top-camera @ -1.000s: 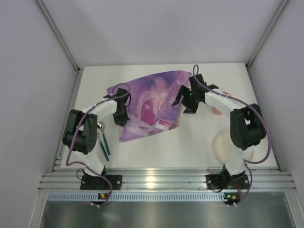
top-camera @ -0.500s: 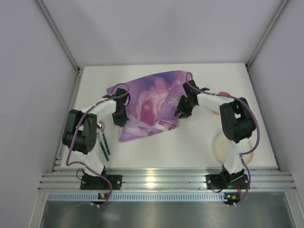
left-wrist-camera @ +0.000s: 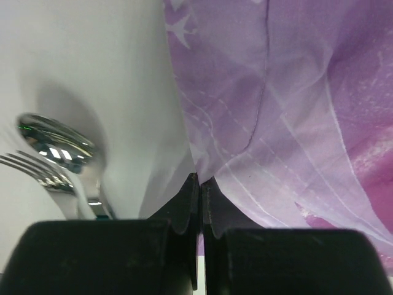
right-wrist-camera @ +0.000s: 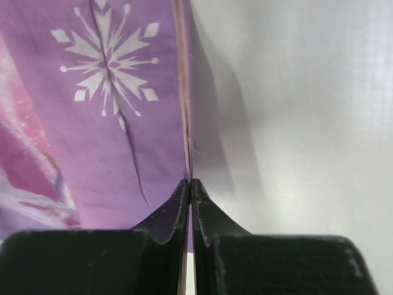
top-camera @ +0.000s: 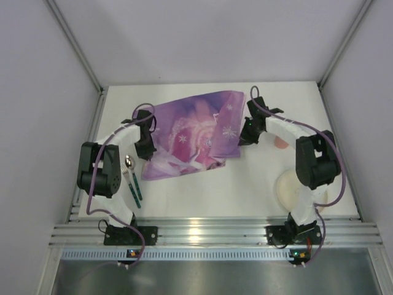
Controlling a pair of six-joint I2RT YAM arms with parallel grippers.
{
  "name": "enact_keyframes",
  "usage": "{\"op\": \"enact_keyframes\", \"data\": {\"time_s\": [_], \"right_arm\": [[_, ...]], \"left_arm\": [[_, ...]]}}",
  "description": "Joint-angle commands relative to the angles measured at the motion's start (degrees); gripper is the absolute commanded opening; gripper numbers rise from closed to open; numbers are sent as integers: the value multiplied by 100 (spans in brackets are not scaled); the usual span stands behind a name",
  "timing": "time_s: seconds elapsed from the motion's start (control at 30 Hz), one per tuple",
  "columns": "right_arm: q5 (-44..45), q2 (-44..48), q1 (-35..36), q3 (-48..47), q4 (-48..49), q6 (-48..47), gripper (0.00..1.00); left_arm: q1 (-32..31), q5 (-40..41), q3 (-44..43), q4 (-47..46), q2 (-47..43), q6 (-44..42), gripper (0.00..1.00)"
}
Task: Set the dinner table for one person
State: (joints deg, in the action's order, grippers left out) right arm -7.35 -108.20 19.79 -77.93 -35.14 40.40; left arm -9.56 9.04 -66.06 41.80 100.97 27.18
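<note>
A purple printed placemat lies partly spread on the white dinner table, stretched between both grippers. My left gripper is shut on the mat's left edge, its jaws pinching the cloth. On the opposite side, my right gripper is shut on the hem near a white snowflake print. A spoon and a fork with teal handles lie at the left, beside the left arm; the spoon and the fork show close by in the left wrist view.
A cream plate sits at the right front, partly under the right arm. A small pinkish object lies behind the right arm. Silver rails edge the table's front; grey walls close in the back and sides.
My right gripper moved onto the mat's right edge and shut on it. The left gripper pulled its edge leftward, and the mat now lies wider and flatter.
</note>
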Motion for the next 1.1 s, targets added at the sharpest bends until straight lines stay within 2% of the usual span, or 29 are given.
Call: {"op": "enact_keyframes", "data": {"time_s": [0.0, 0.17, 0.47, 0.5, 0.53, 0.6, 0.63, 0.67, 0.7, 0.77, 0.87, 1.0, 1.07], "right_arm": [[471, 1063, -703, 497, -582, -436, 0], [709, 1600, -1196, 1218, -714, -779, 0], [928, 1416, -1188, 1465, -968, -876, 0], [964, 1433, -1188, 1465, -1021, -894, 0], [1016, 1451, -1197, 1456, -1117, -911, 0], [1017, 1582, -1179, 1378, -1223, -990, 27], [973, 1644, -1162, 1316, -1363, -1008, 40], [921, 1801, -1101, 1220, -1460, -1052, 59], [859, 1898, -1048, 949, -1574, -1078, 65], [771, 2196, -908, 553, -2005, -1192, 74], [551, 2592, -845, -370, -2427, -1342, 81], [1034, 2682, -1134, -1398, -2700, -1587, 86], [1411, 2490, -1502, -1540, -2779, -1737, 85]], "left_arm": [[384, 291, -311, 214, -121, -362, 0], [578, 300, -434, 188, -60, -512, 0], [587, 388, -276, 276, -103, -538, 0], [596, 362, -284, 285, -121, -564, 3], [596, 318, -302, 311, -147, -582, 34], [596, 230, -416, 416, -217, -591, 59], [596, 239, -477, 451, -340, -582, 74], [596, 256, -617, 547, -428, -565, 95], [596, 256, -714, 592, -507, -547, 98], [596, 265, -986, 671, -762, -530, 98], [596, 81, -1276, 637, -991, -494, 98], [526, -769, -1146, -47, -922, -398, 98], [412, -869, -1137, -321, -703, -363, 98]]}}
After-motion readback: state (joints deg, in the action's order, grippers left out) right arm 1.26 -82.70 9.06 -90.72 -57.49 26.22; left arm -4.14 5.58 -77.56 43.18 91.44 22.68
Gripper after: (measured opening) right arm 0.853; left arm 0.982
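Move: The left hand holds the placemat's left edge near its near corner; that edge's place on the table is about 4 cm to its left and 1 ahead, 2 below. The spoon's middle lies some 6 cm back and 4 left, the fork's 9 back and 5 left. The right hand holds the flap's edge, whose place is about 8 cm back and 12 right, 3 below; the plate lies 14 back and 21 right, the cup 3 ahead and 16 right. Outward, away from each other, the hands draw the pinched placemat edges: the left goes some 4 cm left towards the spoon, while the right sweeps right, then mostly back, about 12 cm right and 8 back, towards the plate. Both then open wide, let go and rise with some forward travel, left 10 cm, right 20, fingertips swinging forward. ##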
